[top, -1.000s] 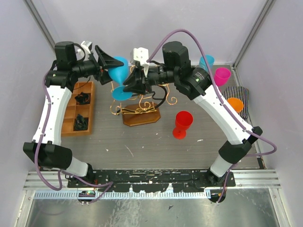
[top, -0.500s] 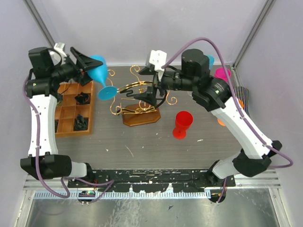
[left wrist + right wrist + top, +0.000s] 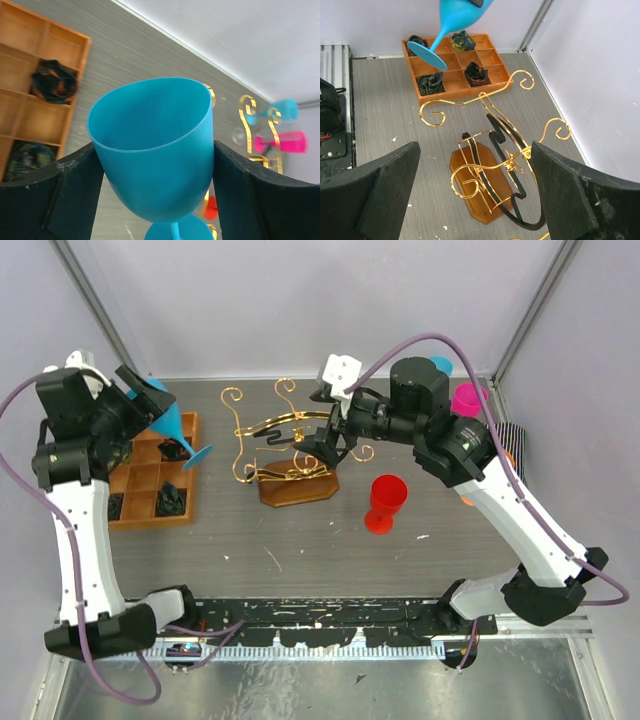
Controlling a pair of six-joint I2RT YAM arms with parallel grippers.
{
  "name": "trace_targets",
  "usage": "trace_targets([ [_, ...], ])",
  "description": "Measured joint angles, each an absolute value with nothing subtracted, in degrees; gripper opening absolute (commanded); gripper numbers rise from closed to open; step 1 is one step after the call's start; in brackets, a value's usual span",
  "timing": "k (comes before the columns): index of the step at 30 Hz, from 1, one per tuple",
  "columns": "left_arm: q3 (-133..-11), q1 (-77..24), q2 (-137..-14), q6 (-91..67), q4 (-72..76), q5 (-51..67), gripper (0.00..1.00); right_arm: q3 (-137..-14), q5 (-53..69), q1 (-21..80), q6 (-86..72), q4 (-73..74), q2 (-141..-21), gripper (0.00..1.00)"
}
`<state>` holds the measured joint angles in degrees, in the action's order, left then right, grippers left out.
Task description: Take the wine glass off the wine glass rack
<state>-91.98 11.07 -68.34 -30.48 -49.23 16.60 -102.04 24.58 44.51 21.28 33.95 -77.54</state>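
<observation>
My left gripper (image 3: 148,403) is shut on the bowl of a blue wine glass (image 3: 172,425) and holds it tilted in the air over the orange-brown tray, well left of the rack. In the left wrist view the bowl (image 3: 155,150) sits between both fingers (image 3: 75,195). The wine glass rack (image 3: 295,475), gold wire scrolls with a black curved bar on a brown wooden base, stands at table centre with no glass on it. My right gripper (image 3: 325,435) is open and empty just above the rack (image 3: 490,165). The right wrist view also shows the blue glass (image 3: 455,15).
The orange-brown compartment tray (image 3: 190,495) with dark items lies at the left. A red cup (image 3: 385,502) stands right of the rack. Pink (image 3: 467,398), blue (image 3: 436,366) and orange (image 3: 497,462) cups and a striped cloth (image 3: 510,440) are at the back right.
My left arm has carried the blue glass away from the rack to the left, over the tray. My right gripper has drawn back to the right and stays open over the rack.
</observation>
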Motion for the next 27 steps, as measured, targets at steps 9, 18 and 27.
trace_targets([
  [9, -68.58, 6.02, -58.63, -23.55, -31.16, 1.76, 0.75, -99.44, 24.03, 44.18, 21.39, 33.89, -77.54, 0.98],
  [18, -52.77, 0.34, -55.68, -16.53, -11.11, -6.90, 0.66, -98.17, 24.03, 43.75, 21.96, 33.80, -77.54, 0.99],
  [27, -36.77, -5.10, -55.11, -12.08, 7.84, -10.57, 0.60, -96.05, 24.03, 43.64, 21.93, 33.41, -77.54, 0.99],
])
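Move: The blue wine glass is already in the left hand, held by the bowl; the place it is being taken to, bare table just right of the wooden tray, lies about 37 cm below that hand, some 2 cm ahead and 4 cm right. The tray's middle is about 15 cm left and 7 cm ahead, the emptied rack roughly 24 cm right and 5 cm ahead. From the right hand, the place is some 28 cm left, 10 cm ahead and 43 cm below. The blue wine glass, still gripped by its bowl, is lowered about 15 cm by the left hand towards the table beside the tray, while the wrist rolls its left side up by some 25 to 30 degrees and lifts the fingertips a little. The empty right hand, fingers wide open, sinks about 4 cm by the rack. ##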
